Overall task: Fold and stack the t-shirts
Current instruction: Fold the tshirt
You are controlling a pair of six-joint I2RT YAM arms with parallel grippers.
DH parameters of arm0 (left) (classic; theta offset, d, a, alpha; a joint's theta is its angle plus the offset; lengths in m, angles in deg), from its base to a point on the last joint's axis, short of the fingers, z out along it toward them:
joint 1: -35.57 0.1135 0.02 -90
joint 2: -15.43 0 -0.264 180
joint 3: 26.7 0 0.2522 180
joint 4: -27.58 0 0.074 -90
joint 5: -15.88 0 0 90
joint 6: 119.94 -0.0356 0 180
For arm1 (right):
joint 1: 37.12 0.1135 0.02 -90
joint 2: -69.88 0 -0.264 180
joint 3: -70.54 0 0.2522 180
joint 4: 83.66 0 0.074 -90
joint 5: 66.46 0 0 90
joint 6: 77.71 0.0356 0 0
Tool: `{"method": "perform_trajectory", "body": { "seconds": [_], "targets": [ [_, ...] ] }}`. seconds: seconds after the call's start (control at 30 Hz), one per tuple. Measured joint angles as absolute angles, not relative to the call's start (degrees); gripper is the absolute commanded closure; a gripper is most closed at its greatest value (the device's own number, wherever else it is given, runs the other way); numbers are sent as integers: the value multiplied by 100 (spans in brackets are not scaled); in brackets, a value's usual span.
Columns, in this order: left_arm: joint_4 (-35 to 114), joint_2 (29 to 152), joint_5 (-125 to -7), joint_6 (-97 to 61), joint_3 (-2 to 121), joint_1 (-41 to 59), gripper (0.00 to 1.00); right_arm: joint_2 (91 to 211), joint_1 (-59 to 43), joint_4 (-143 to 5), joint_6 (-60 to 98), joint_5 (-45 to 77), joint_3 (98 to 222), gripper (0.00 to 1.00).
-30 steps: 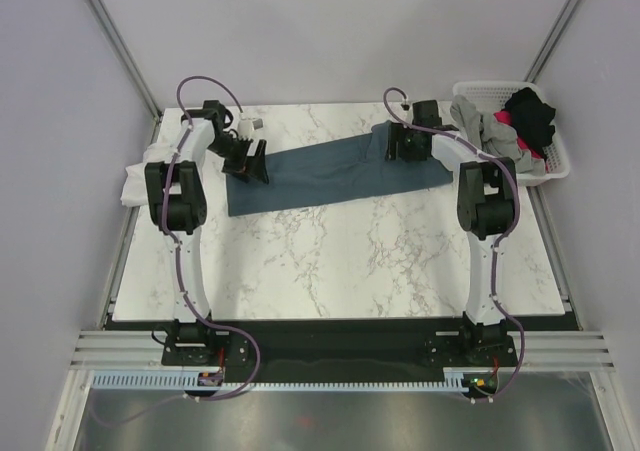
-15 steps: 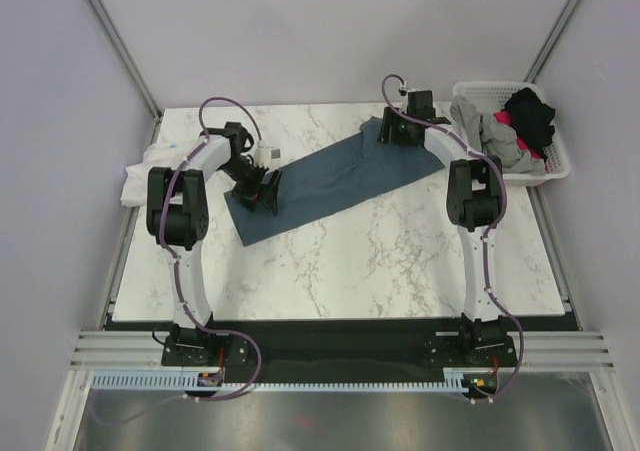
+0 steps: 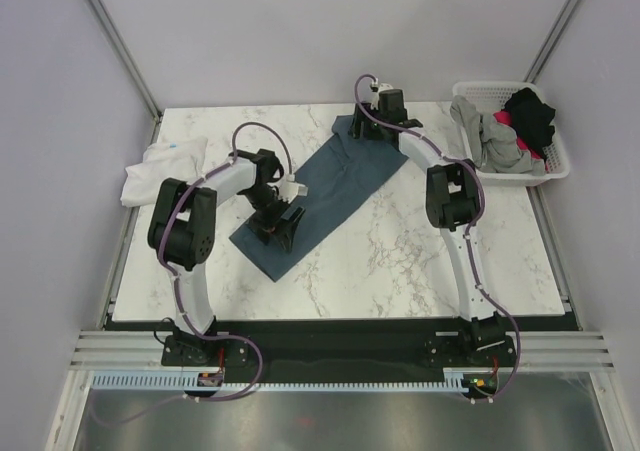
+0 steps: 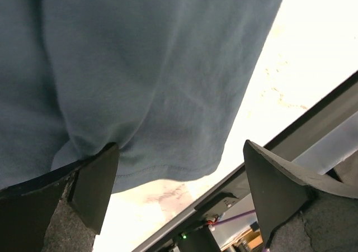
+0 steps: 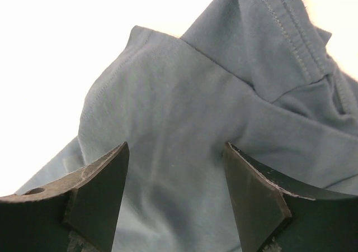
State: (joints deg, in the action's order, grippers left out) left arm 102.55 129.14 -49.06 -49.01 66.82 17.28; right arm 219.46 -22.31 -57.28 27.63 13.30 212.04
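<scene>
A slate-blue t-shirt (image 3: 335,186), folded into a long strip, lies slantwise on the marble table (image 3: 420,261). My left gripper (image 3: 280,221) is at the strip's near-left end, jaws wide open. In the left wrist view the hem of the slate-blue t-shirt (image 4: 156,67) lies under the left gripper (image 4: 180,151), and one fingertip (image 4: 98,179) touches the cloth. My right gripper (image 3: 375,126) is over the far end, open. In the right wrist view the right gripper (image 5: 175,148) straddles the collar end of the shirt (image 5: 184,95) without pinching it.
A white t-shirt (image 3: 160,166) lies folded at the table's left edge. A white lattice basket (image 3: 555,161) at the far right holds a grey shirt (image 3: 495,141) and a black one (image 3: 530,111). The table's dark front edge (image 4: 302,123) runs close to the left gripper.
The blue strip has swung from lying nearly crosswise to a steep slant. The left gripper moved nearer and rightward with its end; the right gripper moved left along the far side.
</scene>
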Motion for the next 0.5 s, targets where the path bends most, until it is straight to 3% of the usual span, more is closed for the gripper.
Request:
{"method": "perform_trajectory", "body": {
  "seconds": [0.5],
  "targets": [
    [10253, 12326, -4996, -4885, 6070, 23, 0, 22449, -1877, -6176, 3114, 1236, 21816, 22]
  ]
}}
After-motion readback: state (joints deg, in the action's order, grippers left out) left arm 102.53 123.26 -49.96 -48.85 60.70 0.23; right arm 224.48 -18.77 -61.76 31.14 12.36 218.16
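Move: The folded t-shirt lies slantwise beneath both open grippers, its middle some 12 cm ahead of the left hand and 10 cm to its right. From the right hand, that middle is about 25 cm back and 13 cm left; both hands are only a couple of centimetres above the cloth. The white bag lies roughly 29 cm left of the left hand and 17 cm ahead. The laundry basket is about 38 cm right of the right hand and 6 cm back. Dragging across the table, the wide-open left gripper draws the t-shirt's near end back about 8 cm and 5 cm to the right, swinging some 15 degrees clockwise. The right gripper, still open on the far end, slides it about 5 cm left, slowing and tilting slightly. Fingertips stay on the cloth and pinch nothing. ##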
